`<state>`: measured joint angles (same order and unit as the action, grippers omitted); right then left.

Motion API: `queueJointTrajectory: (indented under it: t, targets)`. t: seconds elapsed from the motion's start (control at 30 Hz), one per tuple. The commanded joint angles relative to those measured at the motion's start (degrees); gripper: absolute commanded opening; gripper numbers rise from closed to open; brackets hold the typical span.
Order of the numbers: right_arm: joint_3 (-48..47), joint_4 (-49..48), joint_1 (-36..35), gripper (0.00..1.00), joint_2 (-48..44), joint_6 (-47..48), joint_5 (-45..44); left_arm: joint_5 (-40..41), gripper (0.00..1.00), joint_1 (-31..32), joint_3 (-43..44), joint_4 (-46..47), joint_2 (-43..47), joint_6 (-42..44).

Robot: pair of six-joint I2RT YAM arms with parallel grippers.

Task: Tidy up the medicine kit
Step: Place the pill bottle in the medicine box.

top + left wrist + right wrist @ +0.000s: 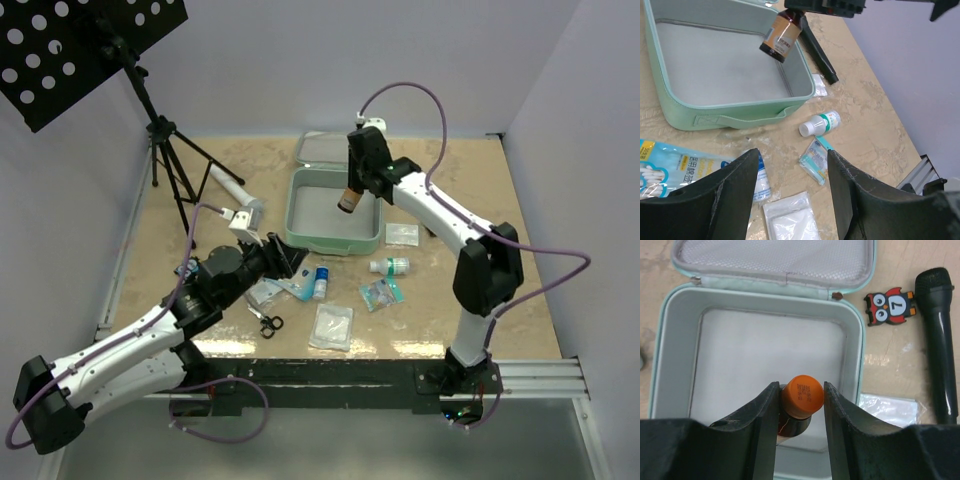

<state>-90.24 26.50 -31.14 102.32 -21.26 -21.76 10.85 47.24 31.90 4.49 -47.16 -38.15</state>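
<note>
The medicine kit [330, 243] lies open at the back middle of the table, mint-green, its tray bare inside and its lid folded back. My right gripper [350, 190] is shut on a brown bottle [348, 202] by its orange cap [801, 396]. The bottle hangs slightly tilted above the tray's right half, inside the kit's rim [856, 370]. In the left wrist view the bottle [781, 36] hangs over the kit's wall [730, 112]. My left gripper [285, 258] stands open and holds nothing [792, 154], above the loose packets in front of the kit.
In front of the kit lie a small white bottle [390, 266], a teal packet [380, 292], a gauze packet [331, 326], a blue-white roll [320, 282], a cotton-swab bag [670, 165] and scissors [270, 322]. Right of the kit sit a black microphone [938, 340] and an owl gadget [890, 306]. A tripod [170, 160] stands back left.
</note>
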Motion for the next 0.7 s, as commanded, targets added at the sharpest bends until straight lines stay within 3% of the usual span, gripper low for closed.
queueJointTrajectory:
  t: [0.0,0.67]
  targets:
    - [-9.77,5.22,0.55,0.00,6.03,4.73,-4.34,-0.13,0.62,-0.40,-0.61,0.70,1.36,0.80]
    - [-16.38,9.71,1.96,0.00,19.40,9.04,-8.92,-4.26,0.62,-0.31,-2.02,2.80,-2.50,1.15]
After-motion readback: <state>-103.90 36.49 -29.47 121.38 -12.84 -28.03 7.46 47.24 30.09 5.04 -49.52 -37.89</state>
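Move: The right hand already holds the brown pill bottle by its orange cap over the medicine box, whose middle lies about 2 cm ahead, 4 cm to the left and 15 cm below. To the right of this hand are the owl tag, some 13 cm away and 13 cm farther out, and the black microphone, roughly 19 cm away and 9 cm out; the flat clear packet is 13 cm right and 2 cm back. From the left hand the box is about 24 cm ahead, 10 cm right and 17 cm lower. Keeping its grip on the orange cap, the right hand carries the brown pill bottle on forward about 3 cm as it starts to sink, then lowers it mostly straight down, some 9 cm in all, drifting a little right towards the box's right wall and slowing near the end. On the way the wrist rolls and tips by about 20 degrees, its left side dropping and the fingers pointing more steeply down, while the empty left hand sinks a couple of centimetres with its fingers still apart. ##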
